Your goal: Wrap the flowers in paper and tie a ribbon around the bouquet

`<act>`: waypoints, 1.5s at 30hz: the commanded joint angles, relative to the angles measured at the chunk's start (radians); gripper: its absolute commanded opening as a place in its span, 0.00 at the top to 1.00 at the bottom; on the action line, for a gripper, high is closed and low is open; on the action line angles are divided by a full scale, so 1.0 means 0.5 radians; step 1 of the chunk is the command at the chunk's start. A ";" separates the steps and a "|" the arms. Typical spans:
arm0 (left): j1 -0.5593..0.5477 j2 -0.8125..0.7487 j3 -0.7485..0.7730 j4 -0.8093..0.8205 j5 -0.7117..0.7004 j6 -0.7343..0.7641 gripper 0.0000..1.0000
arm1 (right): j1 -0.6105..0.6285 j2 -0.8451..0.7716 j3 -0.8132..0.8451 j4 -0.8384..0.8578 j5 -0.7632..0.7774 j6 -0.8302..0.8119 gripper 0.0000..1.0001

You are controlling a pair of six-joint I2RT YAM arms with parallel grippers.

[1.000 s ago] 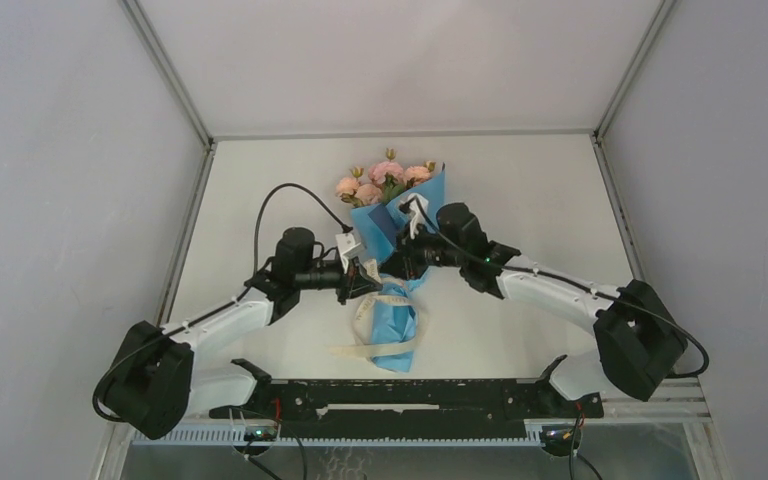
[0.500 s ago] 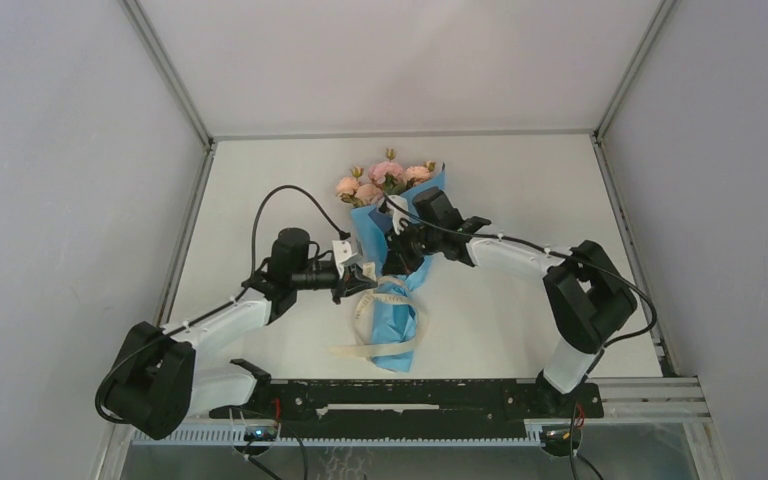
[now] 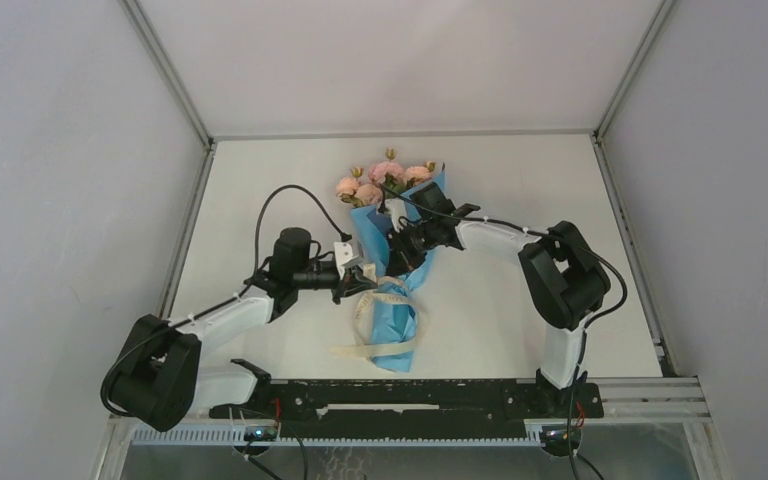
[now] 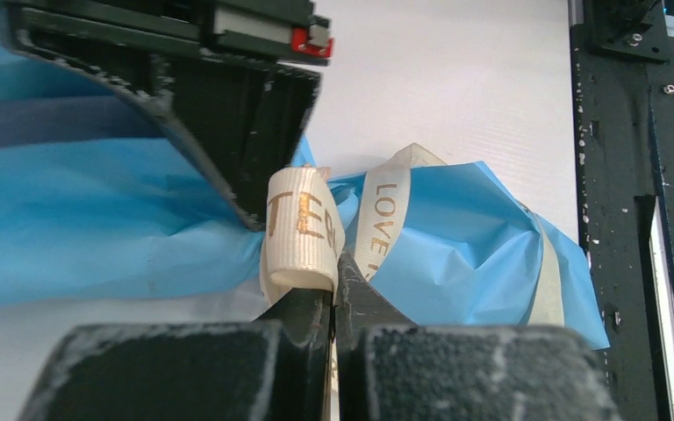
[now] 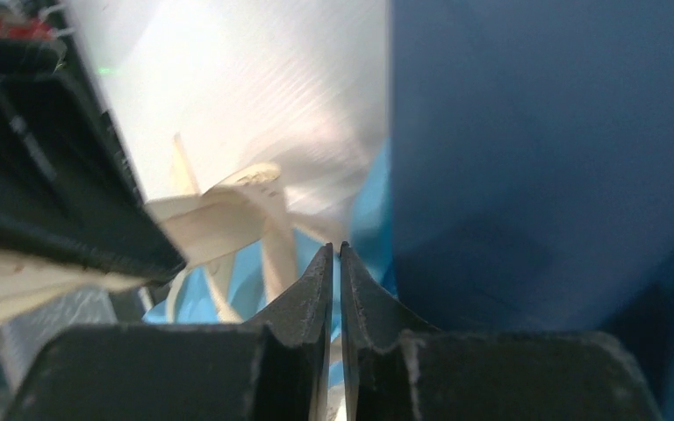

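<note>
The bouquet (image 3: 397, 300) lies down the middle of the table, a light blue paper (image 3: 372, 225) cone with pink flowers (image 3: 385, 178) at its far end. A cream ribbon (image 3: 388, 298) with gold lettering crosses the cone's narrow part, and its tail (image 3: 358, 350) trails to the near left. My left gripper (image 3: 365, 279) (image 4: 335, 272) is shut on a loop of the ribbon (image 4: 303, 230) beside the paper (image 4: 465, 263). My right gripper (image 3: 400, 252) (image 5: 335, 250) faces it over the cone, against the same loop. It is shut down to a thin slit with a pale strip in it. More ribbon (image 5: 228, 219) and dark paper (image 5: 535, 175) lie beyond.
The white table (image 3: 530, 190) is boxed in by grey walls and metal corner posts. A black rail (image 3: 410, 395) carrying both arm bases runs along the near edge. The right arm's elbow (image 3: 560, 275) stands high on the right, and a black cable (image 3: 280, 195) arcs over the left arm.
The right arm folded its elbow up and back toward its base. Its gripper slid a little farther along the cone and its jaws narrowed. The left gripper shifted slightly left with the ribbon.
</note>
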 commanded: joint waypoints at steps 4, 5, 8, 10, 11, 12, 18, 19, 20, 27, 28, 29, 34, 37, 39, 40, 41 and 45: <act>0.043 0.056 0.045 0.127 0.017 0.049 1.00 | -0.039 0.092 0.101 -0.189 -0.610 -0.200 0.84; 0.043 0.064 0.045 0.126 0.016 0.053 1.00 | -0.039 0.105 0.102 -0.160 -0.692 -0.184 0.84; 0.046 0.088 0.049 0.134 0.008 0.056 1.00 | -0.036 0.142 0.101 -0.043 -0.897 -0.107 0.82; 0.046 0.096 0.049 0.136 0.002 0.060 1.00 | -0.036 0.161 0.101 0.009 -0.955 -0.075 0.81; 0.046 0.095 0.047 0.135 -0.001 0.062 1.00 | -0.036 0.173 0.103 0.035 -0.968 -0.057 0.80; 0.046 0.095 0.046 0.135 -0.003 0.064 1.00 | -0.036 0.186 0.102 0.052 -0.974 -0.035 0.80; 0.058 0.117 0.038 0.147 -0.006 0.101 1.00 | -0.018 0.269 0.101 0.132 -1.095 0.026 0.80; 0.062 0.121 0.039 0.151 -0.008 0.112 1.00 | -0.015 0.278 0.101 0.152 -1.123 0.025 0.79; 0.064 0.125 0.039 0.159 -0.015 0.122 1.00 | -0.008 0.283 0.103 0.157 -1.142 0.018 0.78; 0.085 0.140 0.028 0.233 -0.042 0.226 1.00 | -0.024 0.240 0.075 0.189 -1.196 -0.032 0.62; 0.086 0.145 0.027 0.234 -0.036 0.241 1.00 | -0.023 0.236 0.074 0.197 -1.187 -0.026 0.59; 0.086 0.153 0.027 0.233 -0.038 0.243 1.00 | -0.021 0.232 0.073 0.213 -1.187 -0.012 0.56; 0.085 0.160 0.021 0.259 -0.028 0.234 1.00 | 0.020 0.229 0.045 0.234 -1.112 0.013 0.51; 0.086 0.166 0.018 0.266 -0.032 0.233 1.00 | 0.034 0.218 -0.001 0.317 -1.087 0.090 0.48; 0.085 0.167 0.015 0.264 -0.030 0.237 1.00 | 0.038 0.200 -0.019 0.341 -1.107 0.111 0.48; 0.086 0.170 0.011 0.264 -0.030 0.243 1.00 | 0.034 0.188 -0.024 0.367 -1.128 0.134 0.48; 0.085 0.166 0.007 0.264 -0.032 0.245 1.00 | 0.025 0.172 -0.023 0.388 -1.137 0.161 0.48; 0.086 0.157 -0.014 0.273 -0.044 0.287 1.00 | 0.013 0.109 -0.027 0.443 -1.097 0.274 0.52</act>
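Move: Some 6 cm back, 3 cm left and 2 cm above the right hand is the ribbon strand beside the left fingertips. The ribbon crossing at the paper's waist lies about 4 cm back of this hand, neither left nor right, 3 cm lower; the flower heads are about 20 cm ahead and 1 cm left, 3 cm below. From the left hand, already gripping the ribbon's folded end, the strand is roughly 1 cm back, 1 cm right and 2 cm down. Drawing back about 6 cm and left some 3 cm, the right hand closes in on the left fingertips, rising slightly, while its wrist turns about 30 degrees and its fingers level out and swing counter-clockwise. Once there it opens its fingers to about half around the ribbon strand, one tip coming against it. The left hand keeps its pinch and eases forward about 2.5 cm, sinking a little. ##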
